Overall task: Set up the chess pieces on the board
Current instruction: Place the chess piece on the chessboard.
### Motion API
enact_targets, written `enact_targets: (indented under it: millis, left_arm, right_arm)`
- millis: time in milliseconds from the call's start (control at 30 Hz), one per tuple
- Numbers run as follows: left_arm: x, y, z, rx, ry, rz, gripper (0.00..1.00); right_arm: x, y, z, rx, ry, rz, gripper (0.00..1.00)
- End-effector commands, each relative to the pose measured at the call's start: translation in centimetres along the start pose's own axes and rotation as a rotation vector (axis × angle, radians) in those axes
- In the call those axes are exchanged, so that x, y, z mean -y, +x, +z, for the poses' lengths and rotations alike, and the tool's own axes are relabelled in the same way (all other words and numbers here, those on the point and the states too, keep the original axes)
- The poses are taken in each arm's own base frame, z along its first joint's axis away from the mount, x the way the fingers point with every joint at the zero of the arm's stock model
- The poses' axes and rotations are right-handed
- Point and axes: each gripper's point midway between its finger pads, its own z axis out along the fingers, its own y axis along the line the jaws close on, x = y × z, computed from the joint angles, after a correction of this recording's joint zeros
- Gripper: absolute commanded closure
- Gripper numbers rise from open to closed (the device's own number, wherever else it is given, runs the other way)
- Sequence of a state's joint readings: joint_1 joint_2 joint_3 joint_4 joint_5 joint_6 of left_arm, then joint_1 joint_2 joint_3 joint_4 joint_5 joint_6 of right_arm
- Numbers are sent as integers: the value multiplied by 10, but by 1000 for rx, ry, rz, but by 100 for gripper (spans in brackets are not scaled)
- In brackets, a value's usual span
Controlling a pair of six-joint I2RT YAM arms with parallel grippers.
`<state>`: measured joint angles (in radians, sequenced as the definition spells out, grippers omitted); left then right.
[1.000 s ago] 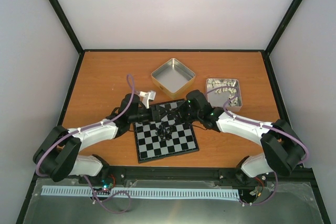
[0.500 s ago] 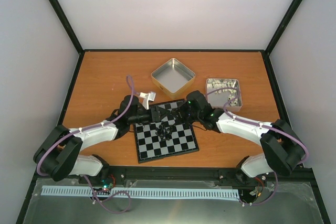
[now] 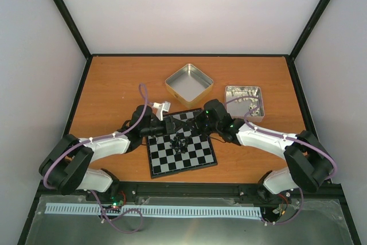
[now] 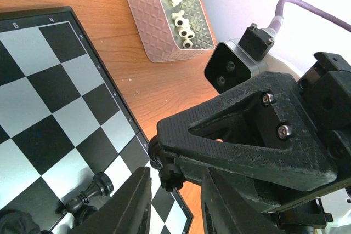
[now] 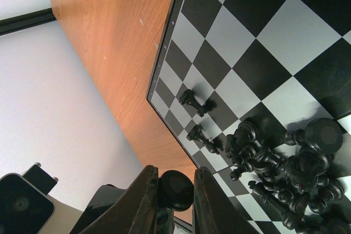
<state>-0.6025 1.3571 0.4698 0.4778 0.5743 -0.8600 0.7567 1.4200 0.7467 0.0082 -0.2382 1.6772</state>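
Observation:
The board [image 3: 182, 146] lies at the table's middle with a heap of black chess pieces [image 3: 180, 140] on it. In the right wrist view the heap [image 5: 285, 163] lies on its squares, and two pieces [image 5: 192, 101] lie near the board's edge. My right gripper [image 5: 175, 176] is shut on one black piece [image 5: 176, 190], held above the board's far edge. My left gripper [image 4: 174, 182] faces it, jaws open on either side of that same piece [image 4: 171, 175], with gaps on both sides. The two grippers meet at the board's far side, left gripper [image 3: 174, 123] against right gripper [image 3: 196, 122].
An empty square metal tin [image 3: 188, 83] sits behind the board. A second tin [image 3: 244, 100] at the back right holds pale pieces, and its ribbed wall [image 4: 143, 20] shows in the left wrist view. A loose black piece [image 4: 90, 190] lies near the board's corner.
My left gripper has barely moved, but its jaws have narrowed around the held piece. The right arm has hardly moved.

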Motion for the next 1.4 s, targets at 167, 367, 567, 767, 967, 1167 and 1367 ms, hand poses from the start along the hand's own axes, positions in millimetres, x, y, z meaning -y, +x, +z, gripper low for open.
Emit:
enact_targets:
  millis: [167,367,567,767,967,1167,1367]
  left_arm:
    - [17,-3,4,-7,71,70,74]
    - [18,-7,4,0,61,95,77]
    - [18,-9,5,4,53,106,98]
    - [6,-9,2,-12,-46,109,99]
    - [-28,-13,-29,-54,-388,158,99]
    - [-69,-10,-80,-145,-736,136,99]
    - [-101,-18,-107,-180,-858,71,99]
  right_arm:
    - [1,2,-3,-15,-7,7,84]
    - [0,6,-5,-38,-8,-2,84]
    - [5,9,-4,-56,12,-6,83]
    - [8,-1,-8,10,68,-98,53]
    - [3,-31,-28,193,151,-342,25]
    - [1,-50,-46,290,251,-607,24]
    - [10,-49,-42,236,330,-772,22]
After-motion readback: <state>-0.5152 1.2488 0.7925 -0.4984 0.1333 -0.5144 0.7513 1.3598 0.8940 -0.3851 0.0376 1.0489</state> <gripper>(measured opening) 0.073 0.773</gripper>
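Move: The black chess piece, still held in the right fingertips, sits between the left fingers' open tips, about 2 cm right and 1 cm ahead of the left hand point; from the right hand it is about 1 cm left. The heap of black pieces lies some 6 cm back, 2 cm left and 9 cm below the left hand; the two loose pieces are about 6 cm left of that hand and 2 cm back. Left pinches the piece; right opens, withdraws 5 cm right; left carries it 10 cm left, tipping 40 degrees down. ##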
